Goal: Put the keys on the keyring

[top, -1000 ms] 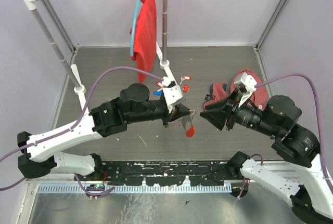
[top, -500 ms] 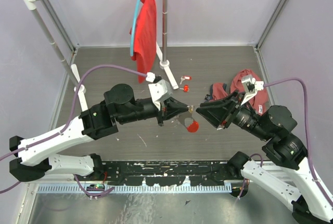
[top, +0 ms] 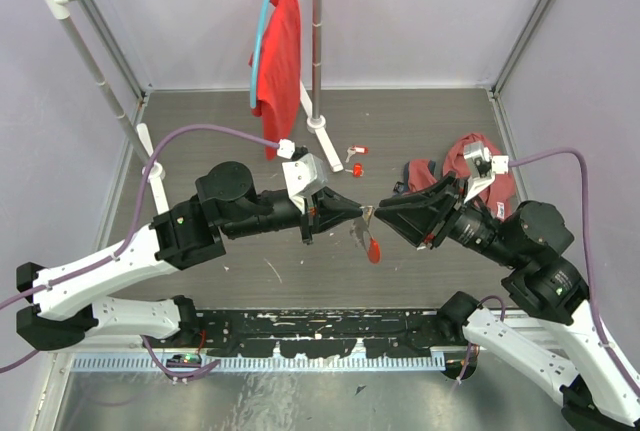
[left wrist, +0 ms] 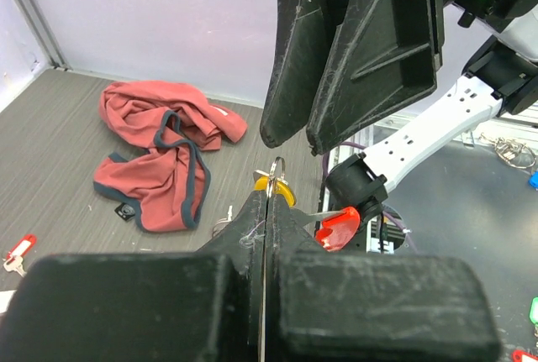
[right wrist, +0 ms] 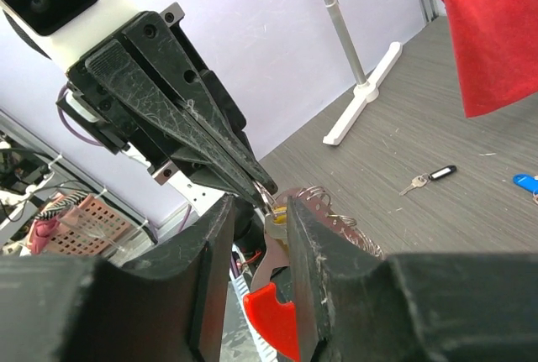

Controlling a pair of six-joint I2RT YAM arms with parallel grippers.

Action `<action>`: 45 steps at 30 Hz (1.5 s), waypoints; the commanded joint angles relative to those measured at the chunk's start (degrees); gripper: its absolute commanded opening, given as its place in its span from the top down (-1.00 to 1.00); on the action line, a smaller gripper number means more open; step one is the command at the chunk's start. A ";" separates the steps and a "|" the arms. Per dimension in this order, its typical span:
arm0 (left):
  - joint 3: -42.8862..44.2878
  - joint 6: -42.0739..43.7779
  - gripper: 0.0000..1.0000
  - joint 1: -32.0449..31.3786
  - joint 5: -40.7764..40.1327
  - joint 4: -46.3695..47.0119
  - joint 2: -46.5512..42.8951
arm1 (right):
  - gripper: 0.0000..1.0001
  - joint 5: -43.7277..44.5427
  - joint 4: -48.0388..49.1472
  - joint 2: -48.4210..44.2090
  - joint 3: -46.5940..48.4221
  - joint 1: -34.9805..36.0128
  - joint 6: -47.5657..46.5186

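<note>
My left gripper (top: 362,213) (left wrist: 267,198) is shut on the keyring's thin silvery ring (left wrist: 276,165), held up over the table's middle. From that ring a silver strip hangs down to the keyring's red plastic piece (top: 373,248) (left wrist: 338,226) (right wrist: 273,320). A yellow tag (right wrist: 280,211) sits at the ring. My right gripper (top: 380,213) (right wrist: 259,204) faces the left one tip to tip, its jaws part open just short of the ring and yellow tag. Loose keys lie on the table: two red-tagged (top: 357,149) (top: 357,168), one black-tagged (right wrist: 430,177), one blue-tagged (right wrist: 527,183).
A crumpled red-brown cloth (top: 470,166) (left wrist: 160,160) lies behind my right arm. A clothes rack (top: 318,51) holds a red shirt (top: 283,51) on a blue hanger, its white foot (right wrist: 370,97) at the back. Silvery wire loops (right wrist: 332,202) show behind my right fingers.
Both arms have closed in until the fingertips nearly meet over the table's middle. The right jaws have narrowed a little. The hanging red piece has swung and turned edge-on.
</note>
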 commanded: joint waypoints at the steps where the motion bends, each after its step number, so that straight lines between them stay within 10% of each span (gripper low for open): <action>1: -0.26 -0.16 1.00 -0.27 0.74 3.19 -0.73 | 0.28 -1.48 3.58 1.36 0.01 0.27 0.64; 45: 0.53 0.72 1.00 -0.27 -0.29 2.49 -0.04 | 0.98 -1.46 -0.24 2.07 2.06 0.20 -1.33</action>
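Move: The keyring is held upright at the left fingertips, about 1 cm to the right of the left hand point and level with it. From the open right hand it lies about 1 cm left and 1 cm below, neither ahead nor back. The yellow key tag hangs about 2 cm under the ring; the red handle hangs lower, some 6 cm below the ring and 3 cm back. Right hand eases 1 cm left and down to the keyring, shutting its fingertips on it; left keeps its hold. ##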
